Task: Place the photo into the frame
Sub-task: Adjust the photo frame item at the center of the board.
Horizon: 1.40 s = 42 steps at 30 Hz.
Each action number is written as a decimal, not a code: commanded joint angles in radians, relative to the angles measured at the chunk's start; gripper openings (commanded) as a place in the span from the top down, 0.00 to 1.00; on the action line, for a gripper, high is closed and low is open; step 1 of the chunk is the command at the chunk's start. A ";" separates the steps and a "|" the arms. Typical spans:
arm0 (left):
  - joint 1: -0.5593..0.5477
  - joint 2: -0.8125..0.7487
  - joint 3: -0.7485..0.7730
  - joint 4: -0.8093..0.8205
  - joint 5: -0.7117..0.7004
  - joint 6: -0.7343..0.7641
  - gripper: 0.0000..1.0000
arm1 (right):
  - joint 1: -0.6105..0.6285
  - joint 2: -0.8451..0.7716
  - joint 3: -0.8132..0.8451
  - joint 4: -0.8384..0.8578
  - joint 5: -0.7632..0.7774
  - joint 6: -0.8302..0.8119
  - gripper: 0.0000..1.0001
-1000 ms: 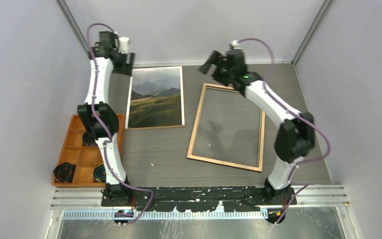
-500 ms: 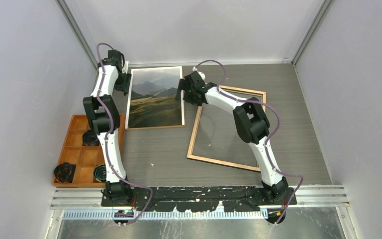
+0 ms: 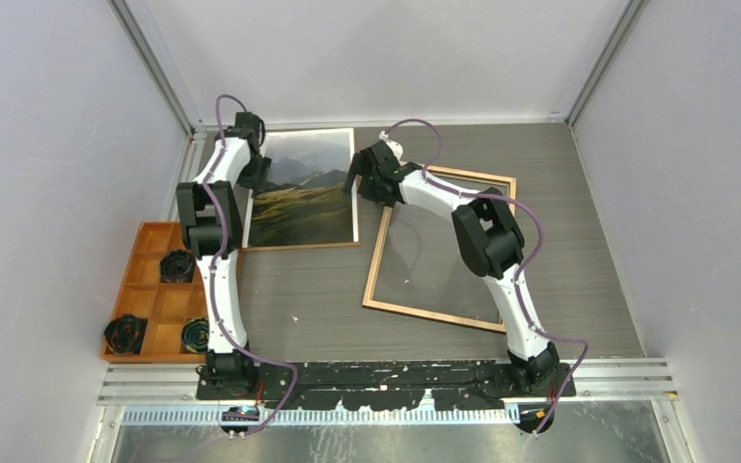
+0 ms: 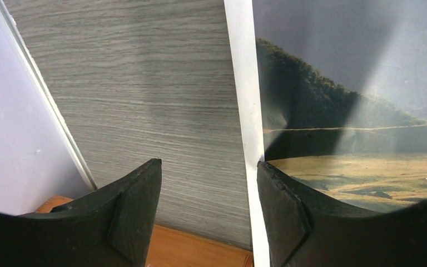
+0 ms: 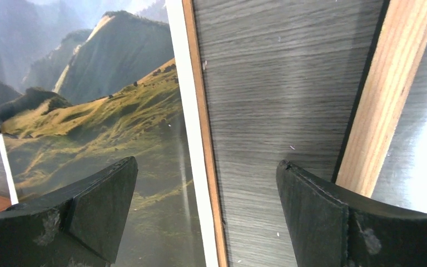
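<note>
The photo (image 3: 304, 198), a mountain landscape with a white border, lies flat at the back of the table on a brown board whose edge (image 5: 203, 111) shows beside it. The frame (image 3: 434, 315) lies wood side up to its right, a shiny pane (image 5: 422, 167) inside its rail (image 5: 389, 94). My left gripper (image 3: 254, 176) is open low over the photo's left edge (image 4: 244, 111), one finger (image 4: 283, 217) over the print, the other (image 4: 133, 211) over bare table. My right gripper (image 3: 359, 183) is open astride the photo's right edge, with nothing between its fingers.
An orange compartment tray (image 3: 140, 229) holding three black coiled items stands at the left, its corner (image 4: 161, 245) close under my left gripper. Grey walls close in on three sides. The left wall's base runs just left of the photo.
My right arm swung from above the frame's top rail over to the photo's right edge. My left gripper came down and toward the front from the back corner onto the photo's left edge.
</note>
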 commanded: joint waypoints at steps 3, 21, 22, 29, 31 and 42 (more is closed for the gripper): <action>-0.040 -0.018 -0.076 0.064 0.002 0.025 0.33 | 0.008 -0.039 -0.090 0.044 0.016 0.067 0.00; -0.099 -0.114 -0.259 0.090 0.122 0.005 0.34 | 0.026 -0.055 -0.158 0.123 -0.086 0.150 0.02; -0.100 -0.112 -0.259 0.092 0.115 0.008 0.34 | 0.026 -0.056 -0.163 0.138 -0.096 0.163 0.02; -0.101 -0.099 -0.252 0.094 0.113 0.016 0.34 | 0.026 -0.082 -0.246 0.319 -0.261 0.298 0.04; -0.101 -0.095 -0.248 0.088 0.131 0.018 0.34 | 0.025 -0.103 -0.275 0.368 -0.274 0.324 0.04; -0.077 -0.236 -0.169 -0.017 0.288 0.027 0.31 | 0.019 -0.166 -0.297 0.200 -0.133 0.232 0.04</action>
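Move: The left hand is just outside the photo's left edge, its inner fingertip at the white border; the photo's middle lies about 17 cm to its right, level ahead. The compartment tray is some 17 cm left and 24 cm back of it. The right hand straddles the photo's right edge, the middle about 14 cm left and 2 cm ahead; the wooden frame's middle is about 20 cm right and 13 cm back of this hand. All lie roughly 1 cm lower. Left fingers slide about 8 cm right onto the photo; right hand draws 3 cm back and leftward, straddling its edge. ##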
